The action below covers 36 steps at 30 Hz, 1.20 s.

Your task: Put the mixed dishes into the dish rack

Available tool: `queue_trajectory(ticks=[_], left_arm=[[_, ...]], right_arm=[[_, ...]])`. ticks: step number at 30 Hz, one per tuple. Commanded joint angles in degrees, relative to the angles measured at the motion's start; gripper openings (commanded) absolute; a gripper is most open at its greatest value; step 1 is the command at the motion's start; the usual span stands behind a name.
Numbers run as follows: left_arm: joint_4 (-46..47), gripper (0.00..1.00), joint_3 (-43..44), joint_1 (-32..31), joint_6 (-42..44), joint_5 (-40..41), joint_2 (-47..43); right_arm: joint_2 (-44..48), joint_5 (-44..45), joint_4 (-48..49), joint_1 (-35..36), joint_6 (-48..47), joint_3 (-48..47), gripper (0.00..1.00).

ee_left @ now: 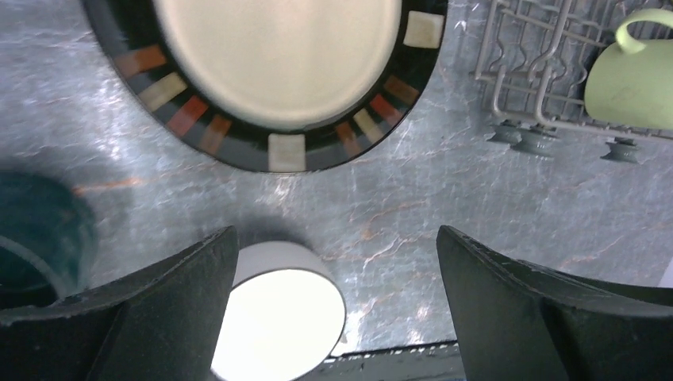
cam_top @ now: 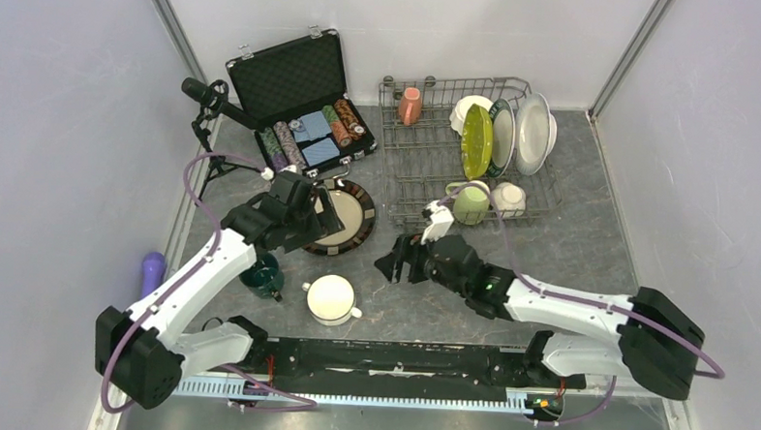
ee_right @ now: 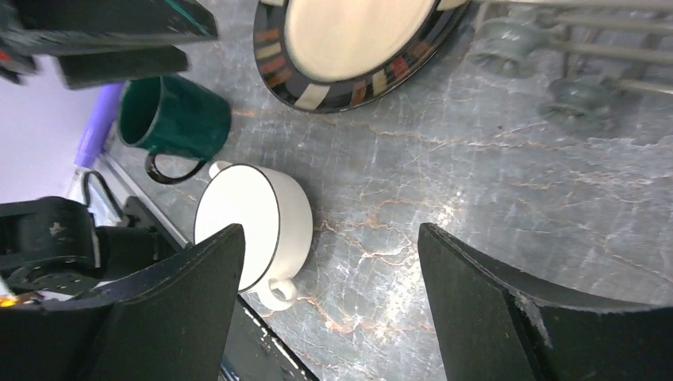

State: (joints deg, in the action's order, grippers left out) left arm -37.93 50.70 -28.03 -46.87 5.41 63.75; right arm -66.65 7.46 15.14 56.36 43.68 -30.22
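Note:
The grey wire dish rack [cam_top: 405, 168] holds a salmon-pink mug [cam_top: 410, 106], a lime-green plate [cam_top: 476, 142], white plates and bowls [cam_top: 533, 132], a light-green mug [cam_top: 470, 202] and a white mug [cam_top: 509, 199]. On the table lie a brown-rimmed plate [cam_top: 357, 217], a dark-teal mug [cam_top: 262, 277] and a white two-handled bowl [cam_top: 331, 299]. My left gripper [cam_top: 311, 217] is open above the plate's near edge [ee_left: 278, 151]. My right gripper [cam_top: 399, 259] is open above bare table, right of the white bowl [ee_right: 262, 214].
A black hinged case [cam_top: 300, 85] with poker chips stands open at the back left. A small tripod [cam_top: 207, 106] stands left of it. A purple object [cam_top: 151, 271] lies at the left edge. Grey walls enclose the table.

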Motion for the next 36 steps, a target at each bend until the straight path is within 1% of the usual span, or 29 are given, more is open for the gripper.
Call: queue_trajectory(ticks=[1,4,6,9,12,15,17,19,21,28,31,33,34,36], left_arm=[[-11.3,1.0,7.2,0.0,4.1,5.0,-4.6],[-13.5,1.0,8.4,0.1,6.5,10.6,-6.7],[-13.1,1.0,8.4,0.1,8.2,11.2,-7.7],[-12.1,1.0,7.8,0.2,10.2,11.3,-8.6],[-11.1,1.0,7.4,0.2,12.3,11.7,-9.4],[-10.2,1.0,7.3,0.2,13.4,12.1,-10.5],[-9.3,1.0,7.0,0.2,14.0,11.3,-11.3],[-8.5,1.0,6.6,0.2,14.3,10.3,-11.8],[-7.7,1.0,6.3,0.2,15.4,8.5,-12.1],[-7.7,1.0,5.7,0.2,17.0,8.1,-12.7],[-7.7,1.0,5.2,0.2,17.1,7.7,-12.5],[-7.7,1.0,5.0,0.2,16.9,6.6,-11.8],[-7.6,1.0,4.8,0.2,16.9,5.4,-11.5],[-7.2,1.0,4.4,0.2,16.9,2.7,-10.6]], right_arm=[[-5.3,8.4,-3.7,5.4,-2.8,-6.6,0.83],[-9.2,8.2,-2.5,7.6,-2.4,-8.1,0.8],[-11.8,7.1,-1.0,9.0,-2.6,-9.6,0.76],[-16.3,6.5,-2.0,11.2,-4.0,-13.8,0.75],[-20.0,7.7,-5.0,13.5,-6.2,-18.0,0.73],[-24.3,9.5,-11.6,14.9,-8.6,-23.3,0.71],[-27.0,11.5,-17.1,15.5,-9.6,-26.9,0.68],[-28.8,12.6,-19.9,15.9,-10.3,-28.6,0.63],[-30.1,13.3,-21.3,16.3,-10.3,-29.3,0.62],[-34.1,13.9,-23.1,16.8,-9.7,-30.1,0.6],[-35.9,13.0,-23.1,16.9,-10.6,-31.2,0.43],[-36.4,13.3,-23.6,16.9,-11.6,-32.7,0.24],[-36.4,14.1,-24.2,16.9,-12.1,-33.6,0.17],[-35.3,16.8,-25.6,16.8,-13.4,-35.4,0.09]])
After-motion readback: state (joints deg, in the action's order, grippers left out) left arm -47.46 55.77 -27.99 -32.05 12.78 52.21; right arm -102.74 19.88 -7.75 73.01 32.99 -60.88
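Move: Some 16 cm to the right hand's left, 3 cm back and 12 cm below it stands the white two-handled bowl. The dark-rimmed plate lies about 16 cm ahead and 17 cm left of that hand; the dark green mug is 31 cm left and 2 cm ahead of it. From the left hand, the bowl lies roughly 7 cm back, 2 cm right and 12 cm below. Swinging left and slightly back towards the white bowl, then sinking, the right hand ends about 9 cm left and 10 cm lower, its fingers tilted some 35 degrees steeper downward. They close on the bowl's right-hand rim, one inside and one outside. The open left hand draws up about 6 cm and left, away from the bowl. ##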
